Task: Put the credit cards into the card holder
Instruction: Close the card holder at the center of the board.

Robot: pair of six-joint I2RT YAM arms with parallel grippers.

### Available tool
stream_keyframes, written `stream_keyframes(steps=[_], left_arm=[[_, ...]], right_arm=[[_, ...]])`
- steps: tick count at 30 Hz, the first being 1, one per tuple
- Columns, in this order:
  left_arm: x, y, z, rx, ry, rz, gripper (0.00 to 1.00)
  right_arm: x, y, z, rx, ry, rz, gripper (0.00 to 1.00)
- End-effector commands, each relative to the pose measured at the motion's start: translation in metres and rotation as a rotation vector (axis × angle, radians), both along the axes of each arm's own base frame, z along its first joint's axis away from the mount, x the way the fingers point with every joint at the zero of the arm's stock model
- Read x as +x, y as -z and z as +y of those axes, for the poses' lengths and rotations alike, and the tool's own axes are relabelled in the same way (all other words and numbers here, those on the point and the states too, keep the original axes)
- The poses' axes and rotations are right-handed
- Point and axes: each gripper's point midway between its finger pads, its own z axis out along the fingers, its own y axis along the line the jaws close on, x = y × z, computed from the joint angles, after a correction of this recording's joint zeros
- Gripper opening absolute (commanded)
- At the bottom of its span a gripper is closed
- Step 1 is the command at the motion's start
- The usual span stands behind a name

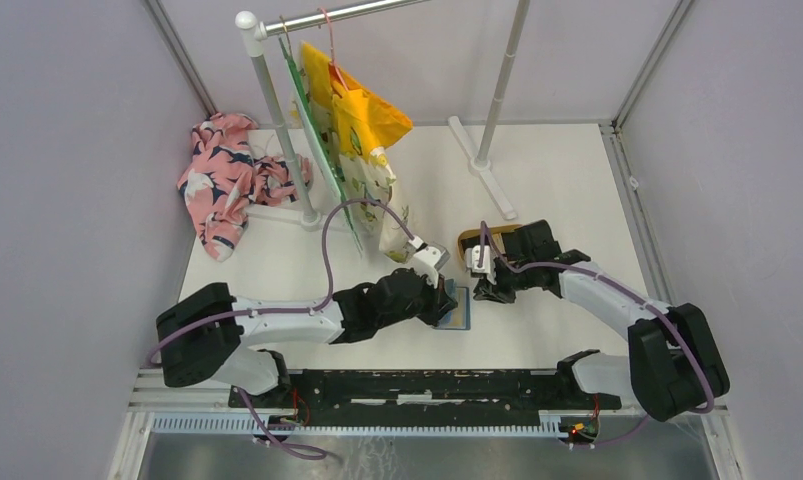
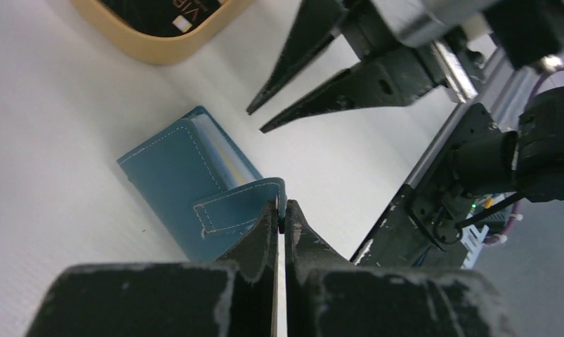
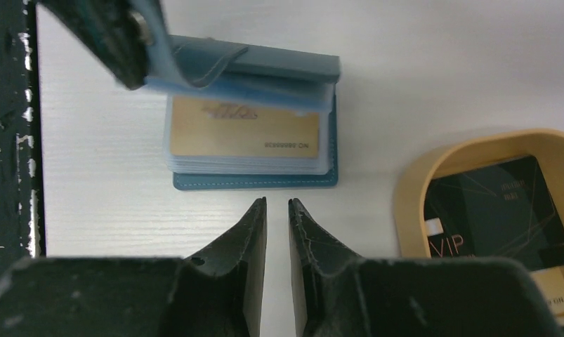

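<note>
The teal-blue card holder (image 1: 461, 312) (image 2: 170, 172) (image 3: 254, 182) lies on the table between the arms. My left gripper (image 2: 284, 210) (image 1: 445, 298) is shut on its snap tab (image 2: 240, 205) and holds the cover lifted, so the clear sleeves show. A gold card (image 3: 240, 130) sits in the top sleeve. Black credit cards (image 3: 493, 209) (image 2: 152, 10) lie in the tan tray (image 3: 414, 184) (image 1: 472, 238). My right gripper (image 3: 277, 203) (image 2: 258, 121) hovers just short of the holder's near edge, open by a narrow gap with nothing between its fingers.
A clothes rack with hanging yellow and green clothes (image 1: 352, 130) stands behind the left arm. A floral cloth (image 1: 222, 175) lies at the back left. The rack's right post and foot (image 1: 487, 165) stand behind the tray.
</note>
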Motion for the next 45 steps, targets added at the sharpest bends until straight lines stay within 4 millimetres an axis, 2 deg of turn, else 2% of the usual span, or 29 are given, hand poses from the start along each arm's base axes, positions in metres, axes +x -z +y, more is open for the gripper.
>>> stream_keyframes(steps=[1, 4, 8, 11, 14, 17, 22, 27, 30, 33, 38, 42, 45], left_arm=[[-0.003, -0.033, -0.033, -0.154, 0.065, 0.018, 0.02], [-0.005, -0.027, -0.042, -0.169, 0.084, 0.045, 0.02], [-0.008, -0.009, -0.055, -0.159, 0.120, 0.089, 0.02], [-0.013, 0.001, -0.065, -0.173, 0.158, 0.126, 0.02], [-0.020, 0.001, -0.076, -0.201, 0.210, 0.156, 0.02], [-0.024, 0.004, -0.082, -0.215, 0.233, 0.182, 0.02], [-0.032, 0.019, -0.089, -0.220, 0.266, 0.232, 0.02], [-0.038, 0.038, -0.095, -0.224, 0.294, 0.287, 0.07], [-0.039, 0.040, -0.097, -0.228, 0.296, 0.296, 0.09], [-0.038, 0.041, -0.097, -0.227, 0.296, 0.295, 0.16], [-0.038, 0.034, -0.094, -0.228, 0.296, 0.293, 0.36], [-0.047, 0.015, -0.085, -0.251, 0.334, 0.269, 0.55], [-0.053, -0.001, -0.066, -0.259, 0.345, 0.219, 0.66]], right_arm=[[0.024, -0.010, -0.007, 0.004, 0.113, -0.023, 0.23], [0.035, -0.011, -0.015, 0.014, 0.192, -0.016, 0.24], [0.045, -0.017, -0.023, 0.040, 0.261, -0.028, 0.24], [0.048, -0.023, -0.026, 0.074, 0.290, -0.032, 0.25], [0.047, -0.028, -0.023, 0.119, 0.297, -0.013, 0.26], [0.040, -0.031, -0.015, 0.170, 0.269, 0.030, 0.26], [0.025, -0.032, -0.001, 0.253, 0.210, 0.142, 0.26], [0.009, -0.020, 0.004, 0.248, 0.162, 0.267, 0.24], [0.002, -0.010, 0.003, 0.185, 0.109, 0.293, 0.23], [-0.006, 0.007, -0.001, 0.083, 0.070, 0.317, 0.22], [-0.004, 0.034, -0.011, -0.072, 0.082, 0.320, 0.19], [-0.001, 0.044, -0.020, -0.145, 0.095, 0.297, 0.19], [0.000, 0.048, -0.023, -0.167, 0.097, 0.279, 0.19]])
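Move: The left hand still pinches the strap side of the card holder's lifted cover; the card holder's middle lies about 8 cm below it, roughly 2 cm ahead and 2 cm to its right, with the card tray some 13 cm ahead and 9 cm right. From the right hand, the card holder's middle is about 5 cm left, 1 cm back and 4 cm down; the tray is some 11 cm ahead and 3 cm right, equally low. The left hand carries the pinched cover edge about 8 cm to the right and 7 cm down, drawing back some 4 cm as it folds the cover over the cards, then opens wide to free the strap, starting to rise again. Meanwhile the right hand clears out of the way, about 4 cm forward and 3 cm right with a slight lift, then swings back and down to some 2 cm below its start, rolling about 20 degrees, its nearly shut fingertips coming onto the far right part of the closed cover, where they seem to press. ##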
